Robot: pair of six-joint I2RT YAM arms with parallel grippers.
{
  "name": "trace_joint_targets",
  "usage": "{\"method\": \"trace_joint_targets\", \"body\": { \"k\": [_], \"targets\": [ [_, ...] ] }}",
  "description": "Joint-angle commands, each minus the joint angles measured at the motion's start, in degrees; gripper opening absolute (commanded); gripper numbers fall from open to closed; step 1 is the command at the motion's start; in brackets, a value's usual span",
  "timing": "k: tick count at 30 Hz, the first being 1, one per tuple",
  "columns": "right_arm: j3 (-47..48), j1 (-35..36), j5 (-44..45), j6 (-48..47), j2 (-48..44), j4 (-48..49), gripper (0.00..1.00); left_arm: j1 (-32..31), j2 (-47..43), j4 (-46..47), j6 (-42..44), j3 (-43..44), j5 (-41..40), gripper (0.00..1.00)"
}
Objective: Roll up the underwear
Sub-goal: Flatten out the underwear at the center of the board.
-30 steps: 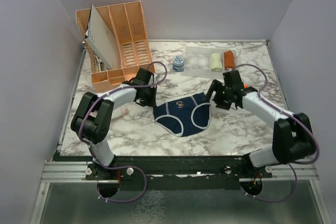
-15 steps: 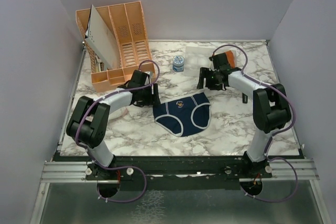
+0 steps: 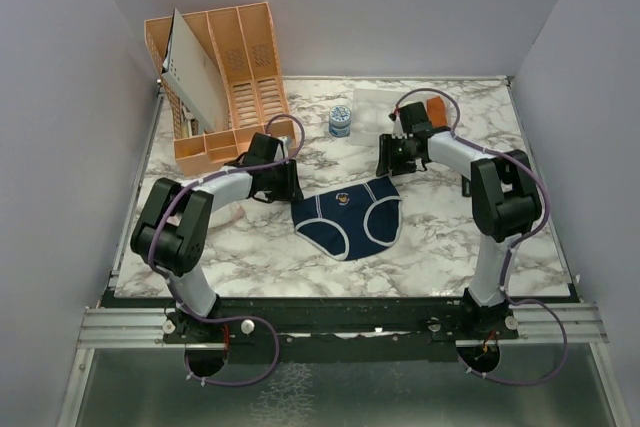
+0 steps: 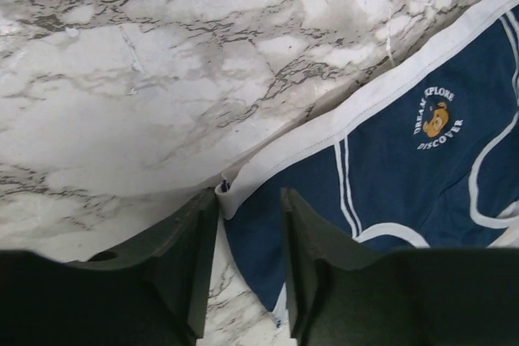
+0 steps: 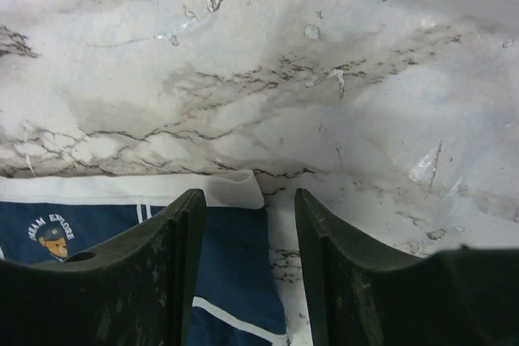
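The navy blue underwear (image 3: 348, 215) lies flat on the marble table, white waistband toward the far side. My left gripper (image 3: 290, 182) sits low at its left waistband corner. In the left wrist view the left gripper (image 4: 247, 200) is open, and the corner of the underwear (image 4: 405, 168) lies loose between the fingers (image 4: 195, 265). My right gripper (image 3: 388, 162) is at the right waistband corner. In the right wrist view the right gripper (image 5: 247, 196) stands open astride the white corner of the underwear (image 5: 235, 257), which lies close to the left finger (image 5: 178, 249).
An orange slotted file rack (image 3: 225, 67) stands at the back left, close to the left arm. A small blue-and-white jar (image 3: 340, 121) sits behind the underwear. A rust-orange cloth bundle (image 3: 437, 107) lies on a clear sheet behind the right arm.
The right arm swung in from the right and now reaches the waistband's right corner, its jaws narrower. The left gripper opened from shut, then narrowed around the left corner.
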Motion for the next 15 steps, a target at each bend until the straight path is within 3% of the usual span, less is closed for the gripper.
{"method": "trace_joint_targets", "body": {
  "k": [1,9,15],
  "targets": [
    [0.8,-0.2,-2.3,-1.2,3.1,-0.6,0.47,-0.1,4.4,-2.5,0.7,0.1,1.8,0.34],
    [-0.2,0.1,-1.5,-2.8,2.4,0.2,0.33,-0.1,6.0,-2.5,0.2,0.3,2.3,0.14],
    [-0.3,1.8,0.6,-2.5,3.0,0.9,0.00,-0.1,5.4,-2.7,0.8,0.5,2.1,0.00]
  ]
}}
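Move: The underwear's left waistband corner lies about 1 cm to the left hand's right, 1 cm lower and roughly 1 cm ahead; its right corner is level with the right hand and 1 cm below. From the left hand, the organizer's front compartments are about 13 cm ahead, 13 cm left. From the right hand, the blue-white can is some 12 cm ahead and 10 cm left, the clear tray 14 cm ahead and 3 cm right. Each hand's half-open fingers close almost shut and pinch one end of the underwear's white waistband, left hand at the left corner, right hand at the right corner. Meanwhile the left hand slides about 1 cm to the right, sinking slightly onto its corner; the right hand stays nearly in place, settling about half a centimetre lower. ##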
